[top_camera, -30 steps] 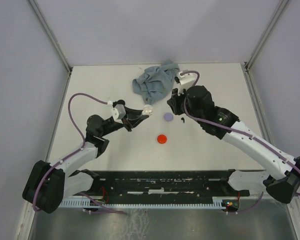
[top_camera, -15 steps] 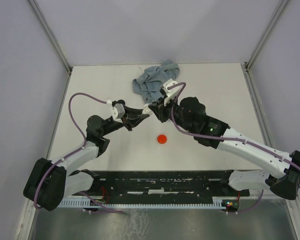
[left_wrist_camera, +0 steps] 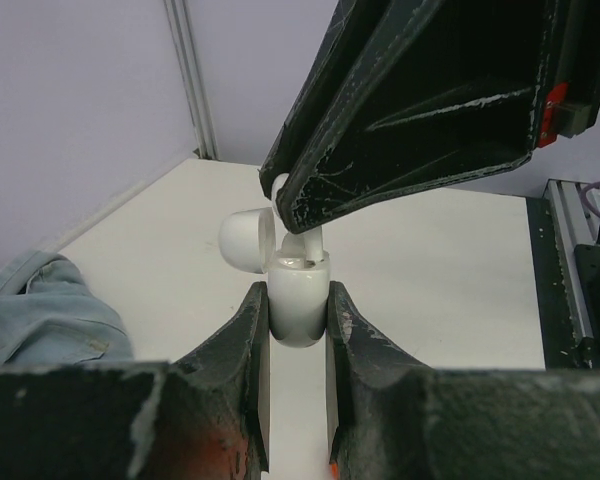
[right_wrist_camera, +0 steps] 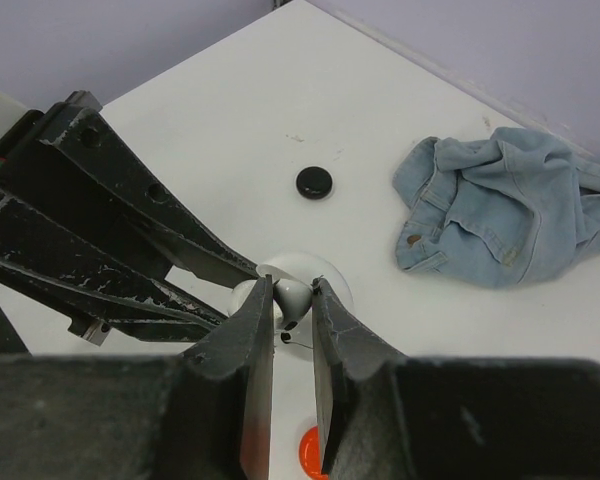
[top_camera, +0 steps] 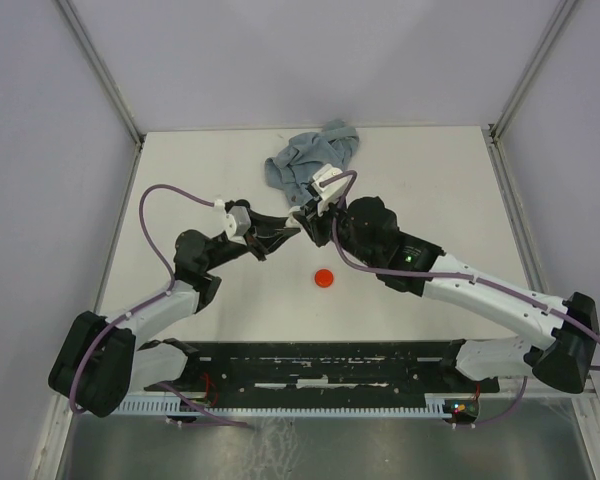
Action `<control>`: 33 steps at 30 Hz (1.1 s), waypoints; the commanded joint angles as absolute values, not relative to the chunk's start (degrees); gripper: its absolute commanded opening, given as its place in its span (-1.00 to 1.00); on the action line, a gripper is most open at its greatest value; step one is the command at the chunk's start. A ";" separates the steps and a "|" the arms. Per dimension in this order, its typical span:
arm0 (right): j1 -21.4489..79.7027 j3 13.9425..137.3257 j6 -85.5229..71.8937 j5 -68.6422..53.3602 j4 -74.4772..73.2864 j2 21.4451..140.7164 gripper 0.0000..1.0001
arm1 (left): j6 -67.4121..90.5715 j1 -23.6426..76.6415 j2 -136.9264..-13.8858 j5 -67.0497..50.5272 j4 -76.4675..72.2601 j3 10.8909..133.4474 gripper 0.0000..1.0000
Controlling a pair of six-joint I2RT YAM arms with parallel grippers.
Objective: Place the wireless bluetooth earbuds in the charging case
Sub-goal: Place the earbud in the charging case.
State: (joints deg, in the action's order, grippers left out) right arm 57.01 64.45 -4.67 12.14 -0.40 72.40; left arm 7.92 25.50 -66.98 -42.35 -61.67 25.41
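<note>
My left gripper (left_wrist_camera: 298, 297) is shut on the white charging case (left_wrist_camera: 298, 305) and holds it upright above the table. Its round lid (left_wrist_camera: 245, 238) is flipped open to the left. My right gripper (right_wrist_camera: 292, 292) is shut on a white earbud (right_wrist_camera: 294, 298), right over the case's open top. In the left wrist view the earbud's stem (left_wrist_camera: 302, 245) points down at the case mouth under the right gripper's black fingers (left_wrist_camera: 410, 120). From the top view the two grippers meet tip to tip (top_camera: 302, 222), and the case is hidden there.
A crumpled blue denim cloth (top_camera: 310, 160) lies behind the grippers. A red disc (top_camera: 324, 277) sits on the table in front of them. The right wrist view shows a black disc (right_wrist_camera: 315, 182) and a pale round disc (right_wrist_camera: 332, 282) below the earbud.
My right arm has swung left from beside the cloth to over the case in my left gripper. It now covers the lilac disc. The left arm has stayed still.
</note>
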 commanded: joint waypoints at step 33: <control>37.12 73.46 1.98 -35.96 -18.33 68.71 0.64 | 13.11 26.05 -64.57 -47.66 -63.80 24.96 -0.95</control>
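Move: The open white charging case is in the left hand's fingers, practically at that hand's point. From the right hand, which pinches a white earbud, the case sits level fore and aft, about 2 cm left and 3 cm below. Some 25 cm below the right hand, the red case lies about 5 cm back and 6 cm right, the lavender one 6 cm ahead and 9 cm right, and the black one 14 cm ahead and 14 cm left. The white earbud is eased down about 1 cm into the well of the charging case, which the left hand keeps nearly still. The right fingers then spread wide and let go of it, and the right hand backs off about 5 cm to the right, rising some 2 cm and turning roughly 10 degrees counter-clockwise late on. ##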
